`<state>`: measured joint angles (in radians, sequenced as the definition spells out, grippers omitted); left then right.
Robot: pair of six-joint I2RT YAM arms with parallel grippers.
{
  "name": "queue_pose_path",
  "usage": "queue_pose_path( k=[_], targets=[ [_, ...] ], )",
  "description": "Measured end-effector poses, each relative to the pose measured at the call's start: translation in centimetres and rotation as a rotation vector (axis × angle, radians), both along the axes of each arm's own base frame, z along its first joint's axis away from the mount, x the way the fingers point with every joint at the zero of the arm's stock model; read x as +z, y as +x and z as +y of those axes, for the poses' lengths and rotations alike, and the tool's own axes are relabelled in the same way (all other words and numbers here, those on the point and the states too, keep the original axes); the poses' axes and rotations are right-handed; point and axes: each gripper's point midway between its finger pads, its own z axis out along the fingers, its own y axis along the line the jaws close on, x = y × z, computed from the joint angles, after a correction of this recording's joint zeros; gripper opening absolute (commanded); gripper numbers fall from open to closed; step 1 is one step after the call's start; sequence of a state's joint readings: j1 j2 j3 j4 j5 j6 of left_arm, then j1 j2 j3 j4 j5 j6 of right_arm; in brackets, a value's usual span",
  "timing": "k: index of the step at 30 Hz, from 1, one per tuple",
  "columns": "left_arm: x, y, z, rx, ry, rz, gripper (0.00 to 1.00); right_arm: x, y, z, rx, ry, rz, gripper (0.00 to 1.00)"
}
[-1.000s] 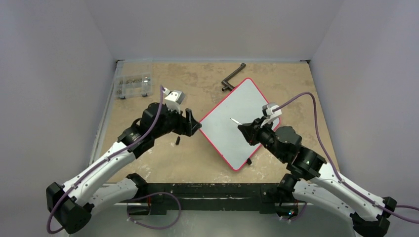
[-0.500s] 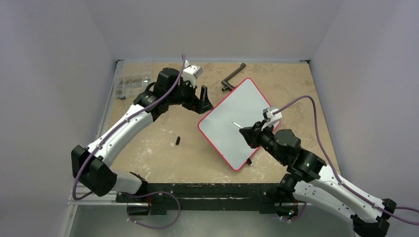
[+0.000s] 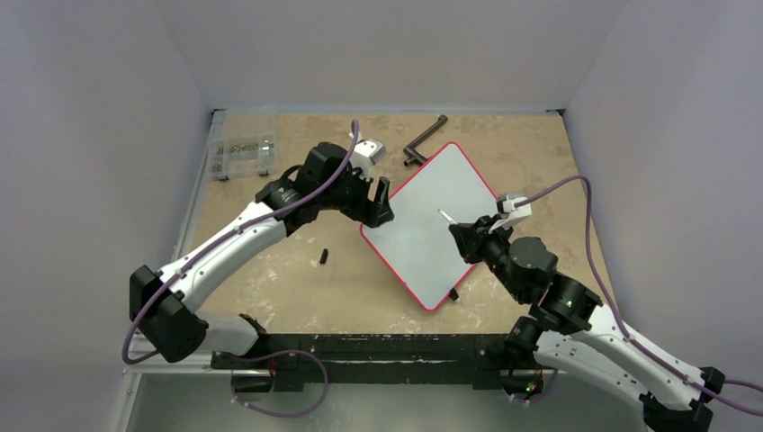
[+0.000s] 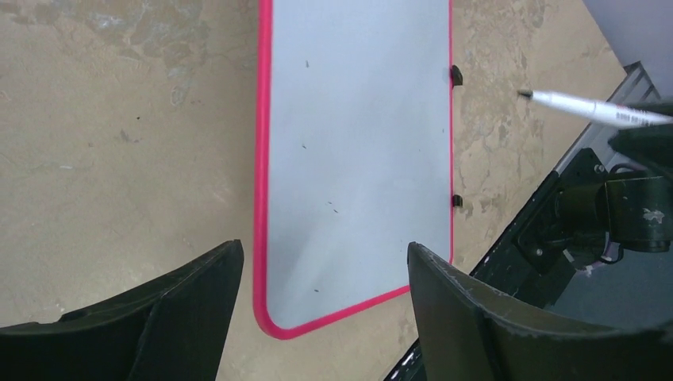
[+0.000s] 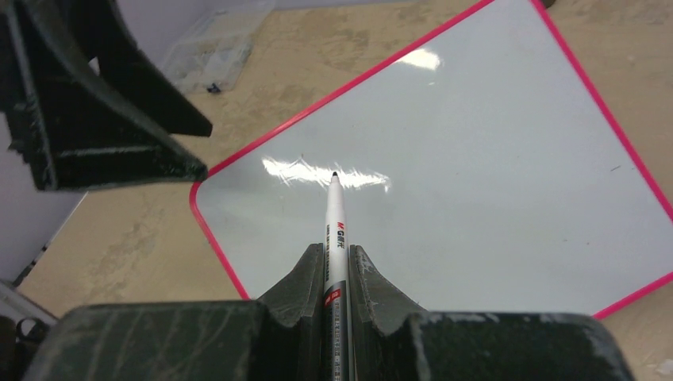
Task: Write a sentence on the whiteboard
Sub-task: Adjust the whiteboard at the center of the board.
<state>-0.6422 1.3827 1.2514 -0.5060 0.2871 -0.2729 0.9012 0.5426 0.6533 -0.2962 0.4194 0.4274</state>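
The whiteboard (image 3: pixel 423 225) lies tilted like a diamond on the tan table, pale grey with a thin red rim. Its surface (image 4: pixel 357 151) is blank apart from a few tiny dark specks; no sentence shows on it. My right gripper (image 5: pixel 336 252) is shut on a white marker (image 5: pixel 335 214), whose black tip points over the board (image 5: pixel 476 159), near its middle. In the top view that gripper (image 3: pixel 463 236) hovers above the board's right half. My left gripper (image 3: pixel 382 202) stands open over the board's left corner, its jaws (image 4: pixel 324 248) wide apart with nothing between them.
A clear parts box (image 3: pixel 241 155) sits at the back left. A black crank handle (image 3: pixel 425 142) lies behind the board. A small black cap (image 3: pixel 323 256) rests on the table left of the board. Grey walls close in the sides.
My left arm swung from the board's left edge toward the back, then came down at the board's left corner. The right gripper shifted right a little with the marker.
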Motion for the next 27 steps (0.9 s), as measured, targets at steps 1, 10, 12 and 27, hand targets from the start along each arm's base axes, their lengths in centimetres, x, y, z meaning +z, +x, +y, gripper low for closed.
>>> queue_pose_path(
  k=[1, 10, 12, 27],
  targets=[
    [0.5, -0.6, -0.2, 0.002, 0.007, -0.019, 0.73, 0.5, 0.2, -0.4, -0.025, 0.005, -0.011, 0.00],
    [2.7, -5.6, -3.2, -0.074, 0.033, -0.156, 0.55, 8.9, 2.3, -3.6, -0.242, 0.087, -0.151, 0.00],
    [1.2, -7.4, -5.9, -0.171, 0.061, -0.159, 0.53, 10.8, 2.6, -4.1, -0.270, 0.100, -0.185, 0.00],
    [-11.9, -11.6, -21.8, -0.445, 0.252, -0.034, 0.27, 20.0, 2.0, -6.9, -0.347, 0.181, -0.345, 0.00]
  ],
)
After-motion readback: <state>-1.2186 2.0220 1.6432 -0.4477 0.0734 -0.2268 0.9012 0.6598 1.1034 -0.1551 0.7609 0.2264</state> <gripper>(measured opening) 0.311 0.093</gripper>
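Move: The whiteboard's middle lies about 5 cm ahead, 12 cm to the right and 22 cm below the open left hand. Of the two black clips on its near-right edge, the near one is some 13 cm back and 16 cm right of that hand, the far one 3 cm back and 24 cm right, both equally low. From the right hand, which holds the marker, the whiteboard's middle is about 12 cm ahead, 1 cm left and 25 cm below. Keeping the marker pinched, the right hand clears away from the whiteboard, rising about 20 cm and drifting right while it tips up and turns clockwise. The left hand first backs up and lifts slightly, then sweeps right and down over the board's near part to just outside its near-right edge, some 22 cm right in all, turning clockwise with its fingers narrowing, no touch visible. ##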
